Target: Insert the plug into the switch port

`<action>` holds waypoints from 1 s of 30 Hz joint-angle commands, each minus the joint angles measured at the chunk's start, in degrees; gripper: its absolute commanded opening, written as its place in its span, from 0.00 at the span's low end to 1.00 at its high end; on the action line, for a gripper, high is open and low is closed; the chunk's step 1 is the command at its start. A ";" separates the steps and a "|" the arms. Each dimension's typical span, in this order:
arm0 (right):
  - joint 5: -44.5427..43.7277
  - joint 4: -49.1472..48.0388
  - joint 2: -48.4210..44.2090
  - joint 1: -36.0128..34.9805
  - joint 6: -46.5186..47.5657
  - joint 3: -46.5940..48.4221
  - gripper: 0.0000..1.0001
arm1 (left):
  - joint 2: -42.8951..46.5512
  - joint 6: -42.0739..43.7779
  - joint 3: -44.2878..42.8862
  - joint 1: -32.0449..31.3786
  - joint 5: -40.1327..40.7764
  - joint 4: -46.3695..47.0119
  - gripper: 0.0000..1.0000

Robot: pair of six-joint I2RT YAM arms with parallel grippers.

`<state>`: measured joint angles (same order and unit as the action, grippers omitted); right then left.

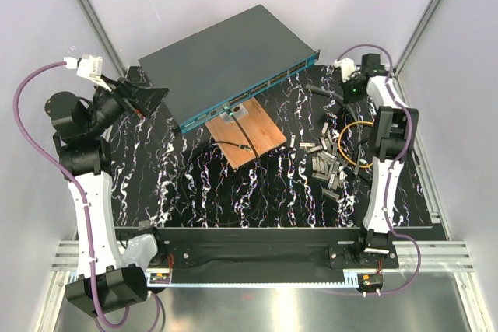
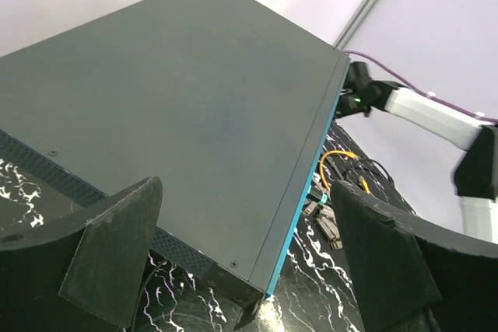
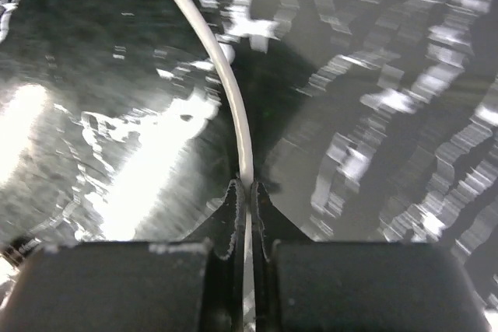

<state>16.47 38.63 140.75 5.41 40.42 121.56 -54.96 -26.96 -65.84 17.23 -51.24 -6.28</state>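
Note:
The switch (image 1: 226, 56) is a large flat dark grey box with a teal-blue front edge (image 1: 264, 87), lying at the back middle of the table. It fills the left wrist view (image 2: 171, 99). My left gripper (image 1: 153, 99) is open and empty at the switch's left corner, and that corner lies ahead between my fingers (image 2: 117, 254). My right gripper (image 1: 348, 83) is at the back right, low over the table. In the right wrist view it (image 3: 244, 192) is shut on a thin pale cable (image 3: 226, 75). The plug itself does not show.
A small wooden board (image 1: 249, 134) with a black cable across it lies in front of the switch. A heap of grey connectors (image 1: 327, 161) and a yellow cable loop (image 1: 354, 141) lie at the right. The table surface is black marble (image 1: 194, 192).

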 commanded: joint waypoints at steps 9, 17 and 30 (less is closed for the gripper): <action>-2.50 -31.94 -27.43 1.45 -7.47 -16.15 0.00 | 2.93 2.35 -2.09 -0.62 4.84 4.00 0.97; -4.33 -46.69 -36.94 1.45 -3.34 -27.24 0.00 | 4.16 3.14 -2.45 -0.80 4.66 4.17 0.98; 1.28 -55.34 -46.70 1.97 10.35 -36.83 0.00 | 4.33 4.55 -2.62 -1.33 5.10 4.00 0.98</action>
<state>14.28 -12.80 98.32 7.20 42.87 85.36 -51.16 -23.92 -65.87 16.14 -47.24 -5.65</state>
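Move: My right hand already pinches the grey cable; its plug is about 10 cm to the left and 4 cm farther out, at hand height. The switch's port row has its middle roughly 32 cm left of that hand, level with it fore and aft and 5 cm higher. The yellow cable loops some 17 cm back, straight behind. From my open left hand the port row lies about 27 cm ahead, 17 cm right and 33 cm below. I hoist the grey cable high with my right hand, fast at first: about 32 cm up off the marbled table, veering some 2.5 cm right early on and easing back a little towards the end. The wrist tips up by nearly 60 degrees, so the fingers come from pointing down to nearly level, keeping their pinch. My open left hand rises only about 2 cm. ##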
